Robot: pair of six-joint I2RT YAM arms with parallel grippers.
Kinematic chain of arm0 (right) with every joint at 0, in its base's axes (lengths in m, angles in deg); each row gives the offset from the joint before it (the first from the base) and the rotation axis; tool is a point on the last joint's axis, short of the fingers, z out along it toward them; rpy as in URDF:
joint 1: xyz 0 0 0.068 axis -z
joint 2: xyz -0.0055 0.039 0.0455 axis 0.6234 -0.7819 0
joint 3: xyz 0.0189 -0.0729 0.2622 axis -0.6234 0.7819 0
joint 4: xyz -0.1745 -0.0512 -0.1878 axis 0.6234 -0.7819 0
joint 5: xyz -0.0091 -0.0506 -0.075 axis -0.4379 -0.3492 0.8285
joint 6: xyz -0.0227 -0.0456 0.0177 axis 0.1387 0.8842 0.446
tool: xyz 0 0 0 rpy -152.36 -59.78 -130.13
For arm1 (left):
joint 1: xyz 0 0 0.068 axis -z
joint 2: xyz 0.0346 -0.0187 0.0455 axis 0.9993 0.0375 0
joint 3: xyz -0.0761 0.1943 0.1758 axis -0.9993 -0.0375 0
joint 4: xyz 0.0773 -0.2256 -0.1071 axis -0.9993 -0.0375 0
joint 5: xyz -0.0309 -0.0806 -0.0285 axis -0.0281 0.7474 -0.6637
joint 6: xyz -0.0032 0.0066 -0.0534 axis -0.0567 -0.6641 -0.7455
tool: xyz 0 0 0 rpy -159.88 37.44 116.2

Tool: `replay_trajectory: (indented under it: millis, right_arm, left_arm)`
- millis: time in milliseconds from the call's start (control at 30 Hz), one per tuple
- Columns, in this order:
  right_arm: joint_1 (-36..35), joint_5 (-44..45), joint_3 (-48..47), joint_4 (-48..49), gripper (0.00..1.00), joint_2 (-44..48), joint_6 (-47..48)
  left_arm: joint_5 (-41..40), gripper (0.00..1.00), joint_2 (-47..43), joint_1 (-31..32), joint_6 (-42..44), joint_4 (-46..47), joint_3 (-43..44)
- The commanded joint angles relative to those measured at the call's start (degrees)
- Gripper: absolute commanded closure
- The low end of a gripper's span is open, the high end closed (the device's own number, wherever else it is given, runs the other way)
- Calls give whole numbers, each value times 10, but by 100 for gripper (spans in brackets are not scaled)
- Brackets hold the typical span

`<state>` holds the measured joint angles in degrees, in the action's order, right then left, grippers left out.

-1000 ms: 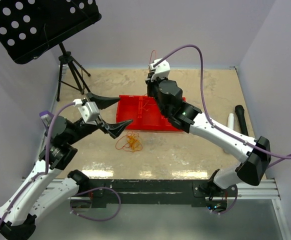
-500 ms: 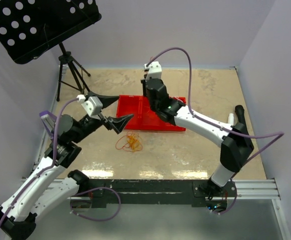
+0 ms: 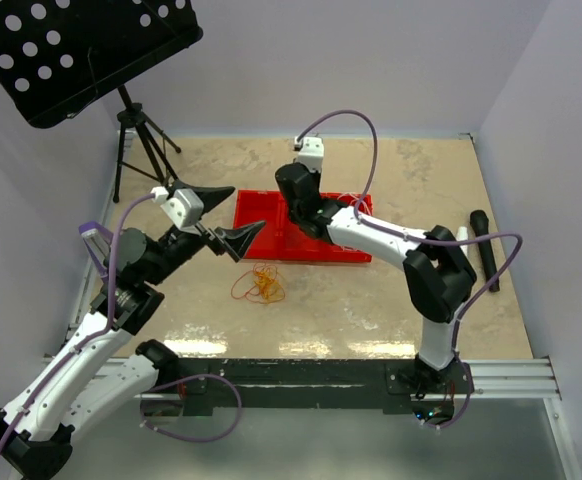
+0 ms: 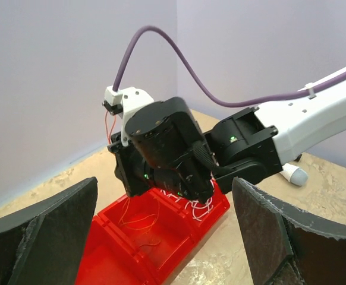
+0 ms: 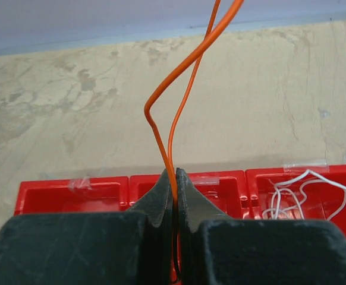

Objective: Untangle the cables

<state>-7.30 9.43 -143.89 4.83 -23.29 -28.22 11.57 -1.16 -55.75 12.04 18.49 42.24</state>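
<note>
My right gripper (image 5: 175, 173) is shut on a thin orange cable (image 5: 147, 111) that loops up past its fingertips. It hangs over the middle of the red tray (image 5: 72, 196). From above, the right gripper (image 3: 294, 205) points mostly level toward the back wall, above the tray (image 3: 301, 252). White cables (image 5: 304, 190) lie in the tray's right compartment, and orange strands (image 4: 138, 221) lie in the middle one. A tangle of orange and red cables (image 3: 259, 285) lies on the table in front of the tray. My left gripper (image 3: 225, 218) hovers open left of the tray, holding nothing.
A black perforated music stand (image 3: 81, 50) on a tripod (image 3: 136, 140) stands at the back left. A black stick (image 3: 483, 245) and a white tube (image 3: 463, 238) lie near the right wall. Purple arm cables arch above the tray.
The right arm has folded in, its elbow swinging toward the tray, and its gripper has come lower over the tray with the orange cable. The left gripper edged slightly away, still open.
</note>
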Motion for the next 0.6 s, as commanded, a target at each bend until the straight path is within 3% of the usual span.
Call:
replay_trajectory:
  millis: [0, 167, 567]
  right_arm:
    - [9, 15, -22, -39, 100, -24, -74]
    - [10, 13, -51, -135, 100, -81, -132]
    - [12, -74, -86, -216, 100, -140, -176]
  left_arm:
    - [-6, 0, -6, -2, -3, 24, -11]
    - [-2, 0, -7, -2, -11, 30, -15]
    - [6, 0, -9, -2, -15, 44, -19]
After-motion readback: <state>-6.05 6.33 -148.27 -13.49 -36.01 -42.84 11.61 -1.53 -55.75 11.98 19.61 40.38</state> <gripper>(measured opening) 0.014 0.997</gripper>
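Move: The middle compartment of the red tray lies about 17 cm below the right gripper, roughly 2 cm back and level sideways. The compartment with the white cable is some 12 cm to the right of it. The orange tangle on the bare table lies about 18 cm back and 10 cm to the left of the gripper, 20 cm down. From the left gripper, the middle compartment is roughly 20 cm ahead, 10 cm right and 34 cm down. Keep the orange cable pinched in the shut right fingers and lower it into the red tray's middle compartment: bring the right gripper almost straight down about 13 cm, quickly at first and easing off near the end. As it sinks, tip the fingers some 20 degrees further downward. Don't open the fingers yet. ##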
